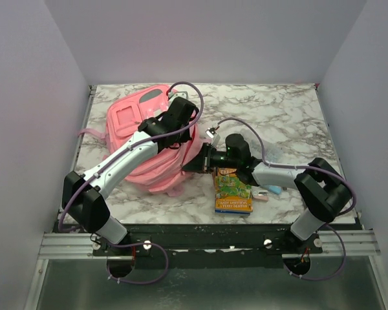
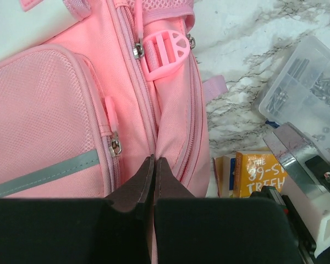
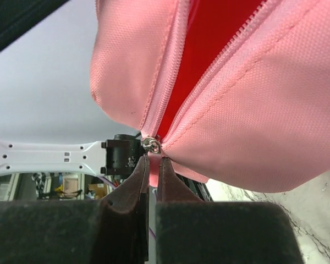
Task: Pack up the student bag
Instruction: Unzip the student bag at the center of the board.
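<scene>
The student bag (image 1: 126, 126), a soft pink backpack, lies on the left half of the marble table. My left gripper (image 1: 181, 139) (image 2: 154, 159) is over its right side, shut on a fold of pink fabric beside a zip line. From the right, my right gripper (image 1: 189, 166) (image 3: 153, 157) is shut on the pink zip pull (image 3: 154, 165), just below the metal slider (image 3: 151, 144). Above the slider the zip stands parted and shows the red lining (image 3: 190, 66). A grey reflective strip (image 2: 44, 173) crosses the front pocket.
A stack of books (image 1: 233, 190) lies under the right forearm near the front edge; its yellow cover (image 2: 258, 173) shows beside the bag. A clear plastic box (image 2: 308, 88) of small parts sits to the right. Small light-blue and pink items (image 1: 271, 190) lie by the right arm.
</scene>
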Motion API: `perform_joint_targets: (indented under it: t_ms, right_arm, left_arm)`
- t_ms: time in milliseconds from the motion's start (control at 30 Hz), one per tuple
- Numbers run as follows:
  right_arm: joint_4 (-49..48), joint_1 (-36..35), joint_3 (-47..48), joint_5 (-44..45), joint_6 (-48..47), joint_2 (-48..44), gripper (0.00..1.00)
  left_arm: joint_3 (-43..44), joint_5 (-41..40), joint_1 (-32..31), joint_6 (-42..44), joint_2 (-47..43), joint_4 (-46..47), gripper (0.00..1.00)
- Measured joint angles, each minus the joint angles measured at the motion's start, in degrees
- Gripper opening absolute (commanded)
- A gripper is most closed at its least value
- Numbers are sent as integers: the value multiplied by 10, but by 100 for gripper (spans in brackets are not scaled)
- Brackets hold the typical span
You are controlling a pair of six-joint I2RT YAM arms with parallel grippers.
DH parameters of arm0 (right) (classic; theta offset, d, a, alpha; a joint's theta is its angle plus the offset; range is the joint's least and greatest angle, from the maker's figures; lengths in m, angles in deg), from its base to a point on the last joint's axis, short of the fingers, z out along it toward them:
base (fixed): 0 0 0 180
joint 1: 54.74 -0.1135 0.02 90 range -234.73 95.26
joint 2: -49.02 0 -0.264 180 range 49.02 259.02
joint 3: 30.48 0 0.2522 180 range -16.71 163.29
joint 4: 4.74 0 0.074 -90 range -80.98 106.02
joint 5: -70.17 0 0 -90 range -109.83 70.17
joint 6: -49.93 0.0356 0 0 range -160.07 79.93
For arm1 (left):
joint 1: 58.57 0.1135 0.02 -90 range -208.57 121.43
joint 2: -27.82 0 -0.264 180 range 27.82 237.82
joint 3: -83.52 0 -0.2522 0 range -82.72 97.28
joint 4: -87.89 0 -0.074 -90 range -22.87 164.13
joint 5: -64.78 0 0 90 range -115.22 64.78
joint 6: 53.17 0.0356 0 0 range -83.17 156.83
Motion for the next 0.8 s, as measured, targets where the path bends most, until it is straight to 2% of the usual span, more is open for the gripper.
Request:
perform_joint_targets:
  t_ms: [200,400,433,500,567,700,800]
  right_arm:
    - [-65,-28,-40,68,45,-1,1]
    - [-68,-39,-30,85,29,7,1]
    - [-58,-40,-30,78,24,9,1]
    - [-36,-40,-30,61,15,19,1]
    - [-17,-40,-30,46,8,27,1]
    - [-10,-36,-30,28,0,33,1]
    - [-10,-33,-27,19,0,36,1]
  left_arm:
    - [4,-4,-1,-16,3,-1,0]
    - [40,-26,0,-22,24,3,0]
    - [44,-32,3,-20,24,23,7]
    - [45,-38,8,-12,17,53,36]
    - [34,-37,12,0,2,74,48]
    - [-17,-7,15,37,-51,77,65]
    - [-80,43,15,73,-109,70,69]
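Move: The left fingers still grip the pink bag's side panel, its plastic buckle about 8 cm ahead and 3 cm below; the zipper pull lies some 12 cm back and 5 cm below them, level sideways. The right fingers already pinch that pull. From the right hand, the book stack is about 7 cm back, 18 cm right; the clear case about 9 cm ahead, 29 cm right; both some 13 cm lower. Left tugs bag forward-up 5 cm, releases, draws back 5 cm; right sinks 4 cm, still pinching zipper pull. ##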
